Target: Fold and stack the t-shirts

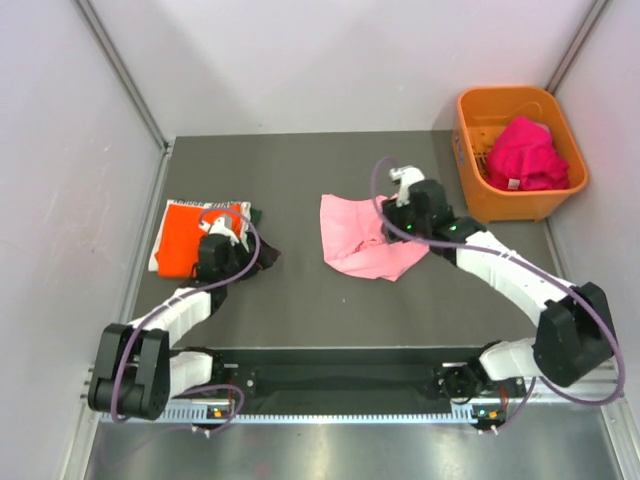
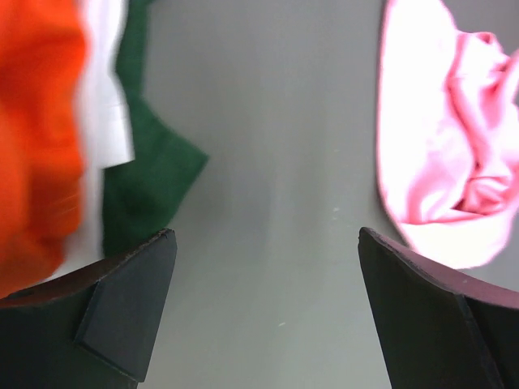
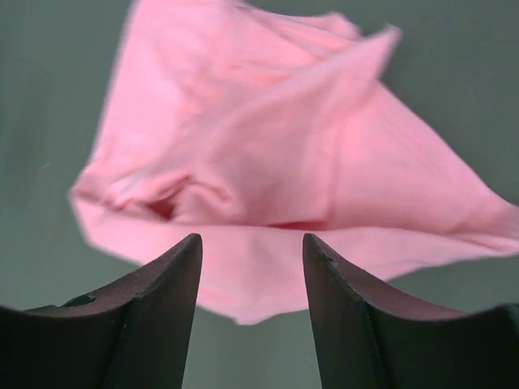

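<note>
A crumpled light pink t-shirt [image 1: 352, 242] lies mid-table; it also shows in the right wrist view [image 3: 268, 154] and at the right of the left wrist view [image 2: 438, 146]. My right gripper [image 1: 392, 225] [image 3: 251, 239] is open and empty, well above the pink shirt's right side. A folded bright orange t-shirt [image 1: 183, 238] [image 2: 36, 138] lies on a white one [image 2: 105, 105] and a dark green one [image 2: 150, 174] at the left. My left gripper [image 1: 235, 228] [image 2: 266, 235] is wide open and empty over bare table beside that stack. Magenta t-shirts [image 1: 522, 152] lie in the basket.
An orange plastic basket [image 1: 470, 150] stands at the back right corner. Grey walls enclose the table on the left, back and right. A black rail runs along the near edge between the arm bases.
</note>
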You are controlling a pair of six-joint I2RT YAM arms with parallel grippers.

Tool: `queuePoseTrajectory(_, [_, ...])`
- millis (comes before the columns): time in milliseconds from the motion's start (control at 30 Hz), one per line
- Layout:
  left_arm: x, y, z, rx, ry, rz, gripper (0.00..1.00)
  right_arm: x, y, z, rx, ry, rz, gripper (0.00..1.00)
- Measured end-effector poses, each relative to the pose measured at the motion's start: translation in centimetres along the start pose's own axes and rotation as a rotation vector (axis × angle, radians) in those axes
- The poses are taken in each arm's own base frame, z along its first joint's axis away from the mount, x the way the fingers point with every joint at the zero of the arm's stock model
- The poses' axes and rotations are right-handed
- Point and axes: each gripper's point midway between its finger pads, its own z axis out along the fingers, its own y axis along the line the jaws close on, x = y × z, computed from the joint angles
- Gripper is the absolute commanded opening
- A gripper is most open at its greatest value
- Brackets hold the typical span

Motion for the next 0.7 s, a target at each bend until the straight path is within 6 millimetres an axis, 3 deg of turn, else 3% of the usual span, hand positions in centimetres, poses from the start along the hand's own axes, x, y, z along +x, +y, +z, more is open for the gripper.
queuePoseTrajectory(133, [0.1,-2.1,1.0,0.055,0.050,-0.012,0.96,1.7,-5.7,1.7,0.114,0.066,0.167,0.57])
queuePoseTrajectory(233, [0.2,-5.0,2.1,0.109,0.089,0.025,0.95,3.0,-7.3,3.4,0.123,0.130,0.241,0.57])
queuePoseTrajectory(333, [0.2,-7.2,2.5,0.160,0.101,0.053,0.96,2.9,-8.3,5.7,0.098,0.161,0.314,0.57])
queuePoseTrajectory(700, [-0.8,-6.1,2.0,0.094,0.051,0.083,0.99,-0.4,-11.4,12.6,0.076,0.151,0.443,0.56])
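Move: The far-edge ridge of the pink t-shirt lies some 14 cm ahead of the right hand, 4 cm to its right and 14 cm below. The orange bin stands about 23 cm ahead and 33 cm to the right. For the left hand, the pink t-shirt's left edge is roughly 12 cm to its right, 7 cm ahead and 6 cm lower; the folded stack lies about 18 cm to its left and 6 cm ahead. No contact shows: the half-open right hand heads for the far-edge ridge of the pink t-shirt, first swinging right and down, then reaching forward over the cloth, about 14 cm out and 8 cm down overall, its wrist tipping down and turning clockwise. The left hand, wide open, swings some 7 cm right with a slight rise and forward drift, then eases back left about 2 cm. ##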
